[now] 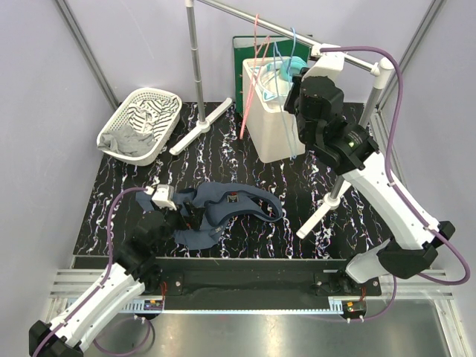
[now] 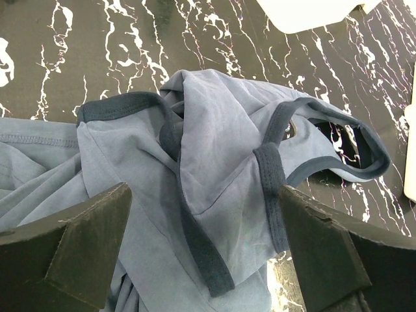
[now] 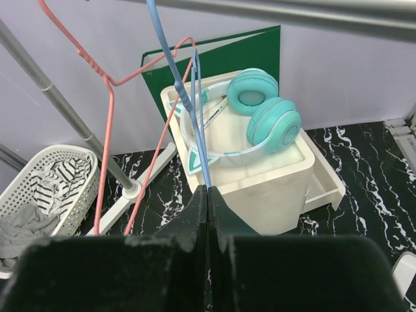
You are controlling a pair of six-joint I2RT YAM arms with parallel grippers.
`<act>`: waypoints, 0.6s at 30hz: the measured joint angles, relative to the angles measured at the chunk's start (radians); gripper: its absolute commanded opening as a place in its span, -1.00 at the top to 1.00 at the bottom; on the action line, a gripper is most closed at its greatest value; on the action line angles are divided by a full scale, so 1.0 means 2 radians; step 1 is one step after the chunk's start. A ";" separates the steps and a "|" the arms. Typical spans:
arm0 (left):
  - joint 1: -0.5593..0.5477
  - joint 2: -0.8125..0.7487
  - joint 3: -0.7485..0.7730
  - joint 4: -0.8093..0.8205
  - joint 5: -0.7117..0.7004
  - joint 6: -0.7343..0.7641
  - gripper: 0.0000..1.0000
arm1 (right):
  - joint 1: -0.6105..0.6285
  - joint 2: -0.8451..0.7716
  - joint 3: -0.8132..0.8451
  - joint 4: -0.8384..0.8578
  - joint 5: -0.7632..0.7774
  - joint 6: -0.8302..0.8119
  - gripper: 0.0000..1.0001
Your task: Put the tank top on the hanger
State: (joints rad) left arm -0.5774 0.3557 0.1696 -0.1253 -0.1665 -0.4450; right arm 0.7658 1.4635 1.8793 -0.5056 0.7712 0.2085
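The dark blue tank top (image 1: 230,207) lies crumpled on the black marbled table; the left wrist view shows its straps and dark edging (image 2: 214,162). My left gripper (image 1: 186,216) (image 2: 203,195) hovers just over its near-left part, jaws wide open with cloth under them and nothing pinched. The light-blue hanger (image 1: 277,65) (image 3: 200,130) hangs by its hook from the metal rail (image 1: 253,18). My right gripper (image 1: 294,89) (image 3: 207,190) is shut on the hanger's thin lower wire, above the white bin.
A pink-red hanger (image 1: 251,82) (image 3: 107,130) hangs on the rail to the left of the blue one. The white bin (image 1: 275,126) holds teal headphones (image 3: 263,110), with a green binder (image 1: 249,44) behind. A white basket (image 1: 141,123) of striped and grey cloth sits back left. Rail stands cross the table.
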 measured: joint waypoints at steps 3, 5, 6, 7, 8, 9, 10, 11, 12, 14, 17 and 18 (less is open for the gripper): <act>0.000 0.001 0.000 0.000 0.000 0.000 -0.98 | 0.001 0.000 0.012 0.000 0.003 -0.010 1.00; 0.000 0.004 0.000 0.000 0.000 0.000 -0.98 | 0.001 0.000 0.016 0.001 0.005 -0.014 0.96; 0.000 0.005 0.000 0.000 0.000 0.000 -0.98 | 0.002 0.000 0.017 0.002 0.006 -0.015 0.91; 0.000 0.006 0.000 0.000 0.000 0.000 -0.98 | 0.002 0.000 0.017 0.002 0.007 -0.016 0.87; 0.000 0.006 0.000 0.000 0.000 0.000 -0.98 | 0.002 0.000 0.017 0.001 0.007 -0.017 0.69; 0.000 0.006 0.000 0.000 0.000 0.000 -0.98 | 0.002 0.000 0.016 0.002 0.007 -0.018 0.55; 0.000 0.006 0.000 0.000 0.000 0.000 -0.98 | 0.002 0.000 0.014 0.002 0.006 -0.019 0.41; 0.000 0.006 0.000 0.000 0.000 0.000 -0.98 | 0.002 0.000 0.012 0.002 0.006 -0.019 0.31; 0.000 0.006 0.000 0.000 0.000 0.000 -0.98 | 0.002 -0.001 0.008 0.004 0.002 -0.019 0.26; 0.000 0.006 0.000 0.000 0.000 0.000 -0.98 | 0.002 -0.002 -0.001 0.003 -0.004 -0.018 0.20; 0.000 0.006 0.000 0.000 0.000 0.000 -0.98 | 0.002 -0.002 -0.010 0.001 -0.011 -0.018 0.11; 0.000 0.006 0.000 0.000 0.000 0.000 -0.98 | 0.002 -0.002 -0.012 0.001 -0.013 -0.018 0.07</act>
State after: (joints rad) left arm -0.5774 0.3687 0.1696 -0.1253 -0.1665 -0.4450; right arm 0.7704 1.4601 1.8557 -0.5034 0.7452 0.1726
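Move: My right hand has the near arm of the blue hanger pinched. The hanger's hook sits on the rail about 12 cm ahead, 1 cm to the left and some 15 cm above this hand. The pink hanger hangs roughly 10 cm to the left of that hand, its middle about 8 cm ahead and slightly above. The white bin stands about 13 cm ahead, almost in line, some 33 cm below. From my left hand the hook lies about 27 cm ahead, 29 cm to the right and 50 cm up. I let go of the blue hanger with my right hand: still pinching its near arm, I lift about 1.5 cm, then spread the fingers to a bit under half open while sinking roughly 2 cm and easing about 1 cm left. The fingers keep pointing forward and stay around the wire, one on each side. ##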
